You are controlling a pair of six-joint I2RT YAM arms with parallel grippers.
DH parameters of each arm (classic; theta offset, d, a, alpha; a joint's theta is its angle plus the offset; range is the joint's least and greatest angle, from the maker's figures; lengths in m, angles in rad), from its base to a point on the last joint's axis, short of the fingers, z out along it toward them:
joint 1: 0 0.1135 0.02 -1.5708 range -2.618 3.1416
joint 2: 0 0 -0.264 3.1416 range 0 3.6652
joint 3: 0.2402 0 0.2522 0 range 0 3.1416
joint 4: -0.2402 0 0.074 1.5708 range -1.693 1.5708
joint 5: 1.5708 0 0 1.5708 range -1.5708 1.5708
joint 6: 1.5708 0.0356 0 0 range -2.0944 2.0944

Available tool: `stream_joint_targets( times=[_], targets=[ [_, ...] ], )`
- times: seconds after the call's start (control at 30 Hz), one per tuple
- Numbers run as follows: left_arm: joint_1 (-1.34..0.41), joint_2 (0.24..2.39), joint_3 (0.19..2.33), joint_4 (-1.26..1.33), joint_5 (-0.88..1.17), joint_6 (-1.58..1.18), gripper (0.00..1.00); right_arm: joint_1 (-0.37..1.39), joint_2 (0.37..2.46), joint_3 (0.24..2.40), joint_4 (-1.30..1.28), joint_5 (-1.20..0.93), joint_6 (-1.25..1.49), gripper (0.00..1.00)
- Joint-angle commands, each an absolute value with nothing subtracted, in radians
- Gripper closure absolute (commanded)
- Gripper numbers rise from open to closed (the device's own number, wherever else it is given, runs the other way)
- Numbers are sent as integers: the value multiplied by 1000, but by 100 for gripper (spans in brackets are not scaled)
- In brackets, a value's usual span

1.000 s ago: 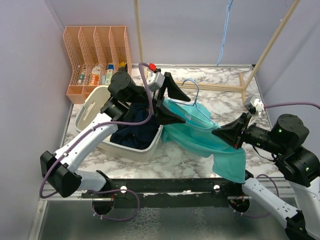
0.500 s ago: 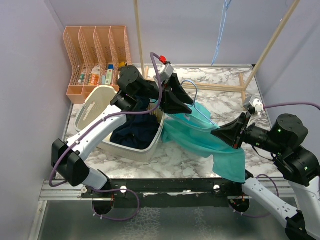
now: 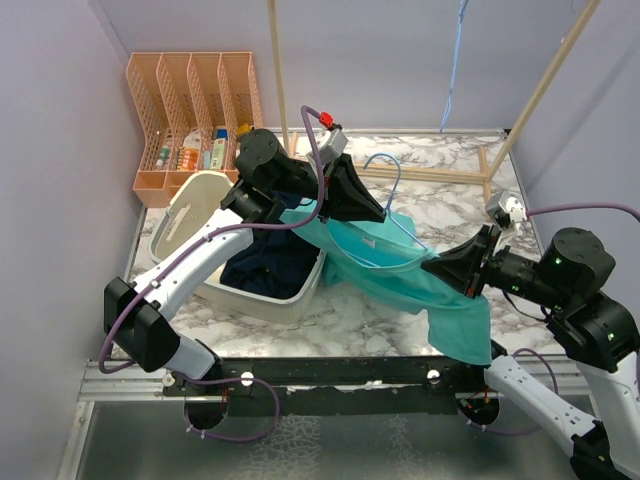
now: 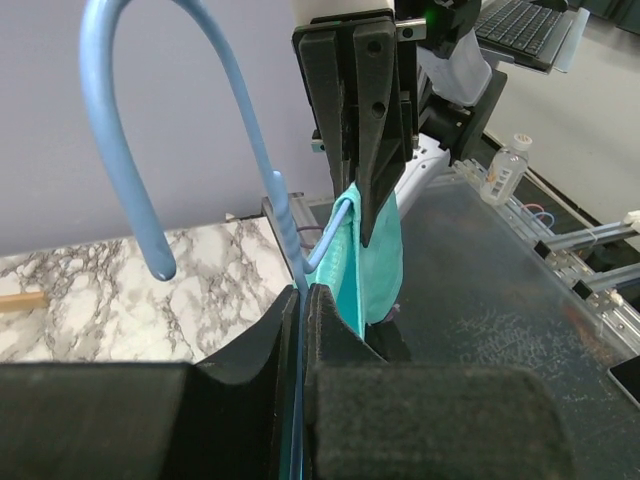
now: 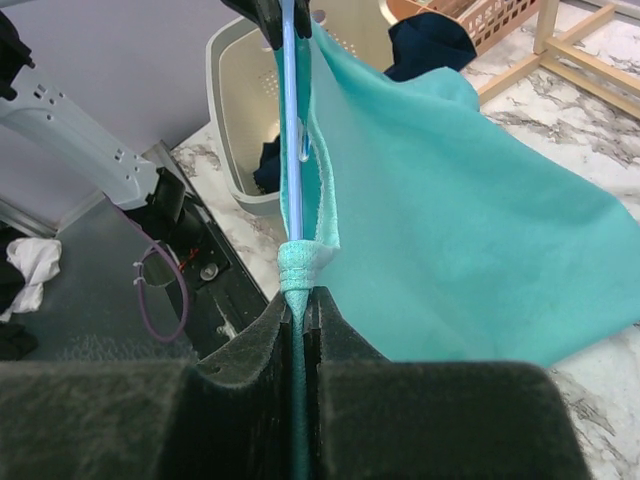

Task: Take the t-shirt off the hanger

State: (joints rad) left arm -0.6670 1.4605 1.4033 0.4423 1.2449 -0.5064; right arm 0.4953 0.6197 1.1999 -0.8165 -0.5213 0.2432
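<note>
A teal t-shirt [image 3: 420, 285] hangs stretched between my two grippers above the marble table. A light blue hanger [image 3: 392, 205] is still inside it, its hook [image 4: 120, 140] standing free. My left gripper [image 3: 372, 208] is shut on the hanger near its neck; the blue wire runs between the jaws in the left wrist view [image 4: 300, 300]. My right gripper [image 3: 440, 268] is shut on the bunched collar of the t-shirt [image 5: 300, 270], with the hanger wire [image 5: 292, 130] running up from it. The shirt's body [image 5: 450, 220] drapes down to the right.
A white laundry basket [image 3: 190, 215] with dark blue clothes [image 3: 275, 265] stands at the left. An orange file rack [image 3: 190, 110] sits at the back left. A wooden rail frame [image 3: 520, 120] stands at the back right. A white object [image 3: 505, 208] lies near the right arm.
My left gripper has swung up and to the right with the hanger, lifting the near end of the t-shirt over the basket's edge. The right gripper has stayed in place.
</note>
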Motion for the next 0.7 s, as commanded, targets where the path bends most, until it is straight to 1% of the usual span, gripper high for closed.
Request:
stream_joint_targets(
  times=[0.0, 0.1, 0.13, 0.2, 0.27, 0.37, 0.47, 0.63, 0.67],
  targets=[
    [-666, 1452, 1405, 440, 1242, -498, 100, 495, 607, 1202, -738, -513, 254, 86],
    [-665, 1453, 1424, 416, 1227, -472, 100, 495, 597, 1204, -772, -462, 253, 61],
    [-664, 1455, 1434, 408, 1225, -467, 100, 495, 591, 1202, -787, -440, 255, 54],
    [-661, 1464, 1465, 381, 1226, -452, 100, 495, 568, 1200, -825, -395, 256, 45],
    [-650, 1468, 1497, 346, 1223, -433, 100, 495, 543, 1193, -860, -346, 262, 39],
    [-624, 1469, 1537, 320, 1226, -424, 100, 495, 510, 1187, -915, -258, 273, 34],
    [-594, 1462, 1564, 305, 1229, -421, 100, 495, 484, 1182, -964, -163, 279, 34],
    [-555, 1443, 1585, 309, 1240, -430, 100, 495, 458, 1162, -982, -103, 286, 36],
    [-551, 1439, 1587, 312, 1241, -435, 100, 495, 455, 1158, -981, -94, 288, 40]
  ],
)
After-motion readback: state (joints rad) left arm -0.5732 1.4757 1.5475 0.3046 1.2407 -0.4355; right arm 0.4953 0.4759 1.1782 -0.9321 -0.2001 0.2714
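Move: The turquoise t-shirt's middle lies about 5 cm to the right hand's left, 1 cm ahead and 8 cm down; the hanger's neck, already pinched in the left fingers, is some 7 cm ahead, 8 cm left and 7 cm above that right hand. From the left hand, the shirt's middle is around 6 cm back, 3 cm right and 15 cm below, while the basket stands some 25 cm left, 7 cm ahead and 33 cm down. The right fingers let go of the t-shirt's shoulder and the hanger arm under it, opening to about two thirds; the hand then swings some 5 cm right along the shoulder, turning clockwise nearly 20 degrees and finally sinking a little. The left hand keeps its pinch on the hanger's neck and, after a pause, carries it forward, up and slightly left, roughly 5 cm in all. ##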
